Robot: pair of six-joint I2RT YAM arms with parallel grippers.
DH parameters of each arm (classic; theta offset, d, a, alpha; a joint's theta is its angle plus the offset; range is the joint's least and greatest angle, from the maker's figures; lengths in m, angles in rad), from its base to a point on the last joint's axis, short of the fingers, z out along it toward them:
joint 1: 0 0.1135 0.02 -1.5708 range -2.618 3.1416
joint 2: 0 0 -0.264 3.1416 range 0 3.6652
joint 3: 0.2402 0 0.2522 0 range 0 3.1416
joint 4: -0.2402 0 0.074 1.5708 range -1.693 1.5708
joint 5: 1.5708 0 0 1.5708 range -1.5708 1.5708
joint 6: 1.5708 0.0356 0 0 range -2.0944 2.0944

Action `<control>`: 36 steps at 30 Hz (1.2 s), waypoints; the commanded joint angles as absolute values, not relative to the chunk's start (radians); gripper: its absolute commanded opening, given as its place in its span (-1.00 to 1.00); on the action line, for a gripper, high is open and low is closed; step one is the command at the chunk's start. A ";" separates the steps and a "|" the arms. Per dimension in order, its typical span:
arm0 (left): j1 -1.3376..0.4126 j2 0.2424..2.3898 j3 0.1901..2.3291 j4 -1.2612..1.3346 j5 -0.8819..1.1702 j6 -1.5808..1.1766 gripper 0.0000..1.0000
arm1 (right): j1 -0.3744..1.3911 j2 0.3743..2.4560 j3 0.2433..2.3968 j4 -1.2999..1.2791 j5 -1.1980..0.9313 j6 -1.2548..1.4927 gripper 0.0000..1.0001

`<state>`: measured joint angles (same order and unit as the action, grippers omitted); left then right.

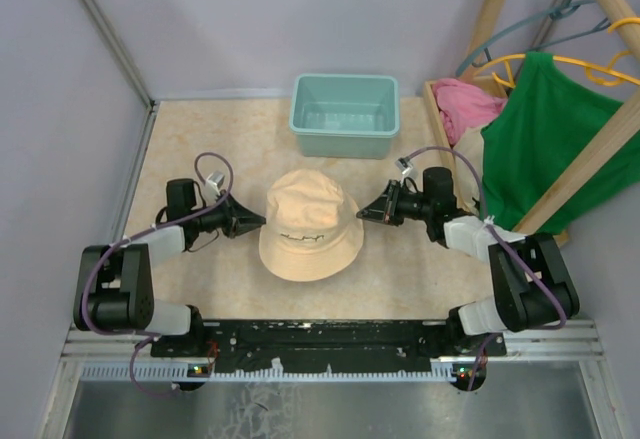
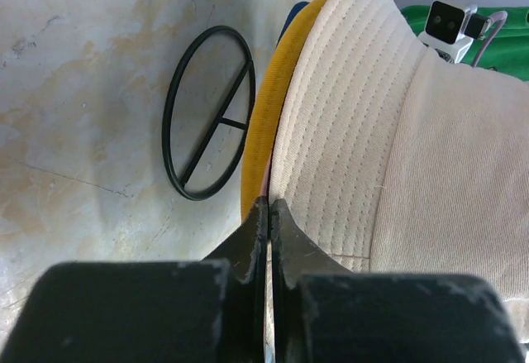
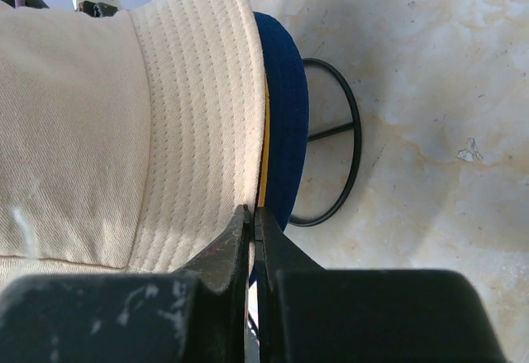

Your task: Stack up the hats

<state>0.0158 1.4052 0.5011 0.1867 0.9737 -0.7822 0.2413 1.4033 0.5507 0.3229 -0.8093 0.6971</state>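
A beige hat lies crown up at the table's middle, on top of the pile. Below its brim the left wrist view shows a yellow-orange brim and a sliver of navy. The right wrist view shows the navy brim with a thin yellow edge above it. No pink hat is clear to see. My left gripper is shut, its tips at the brim's left edge. My right gripper is shut at the right edge. I see the beige brim pinched in each.
A black wire ring lies on the table, partly under the hats. A teal bin stands behind the pile. At the right a wooden rack holds a green shirt, beside a pink cloth.
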 commanded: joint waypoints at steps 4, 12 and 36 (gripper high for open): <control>0.028 1.397 0.468 0.133 0.889 -0.722 -1.00 | 0.233 1.381 0.542 0.197 -0.726 0.614 -1.00; 0.029 1.317 0.526 0.036 0.839 -0.696 -0.41 | 0.238 1.306 0.613 0.145 -0.702 0.632 -0.45; 0.033 1.033 0.687 -0.100 0.282 -0.445 0.99 | 0.238 1.102 0.707 -0.226 -0.496 0.435 0.98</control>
<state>0.0269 1.0618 0.6933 -0.1402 0.4011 -0.5354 0.2382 1.1782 0.6140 -0.1265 -0.5659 0.5259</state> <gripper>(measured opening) 0.948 0.900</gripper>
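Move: Both shut grippers are at the brim of the stacked hats: from the left hand the beige top hat's middle lies about 12 cm right, level fore and aft; from the right hand it is roughly 12 cm left and 3 cm back, in both cases a touch above. The empty bin stands some 25 cm ahead and 21 cm right of the left hand, and the pink cloth some 25 cm ahead and 28 cm right of the right hand. Both open off the brim; left hand goes about 12 cm left, up and forward, right hand 4 cm right. ##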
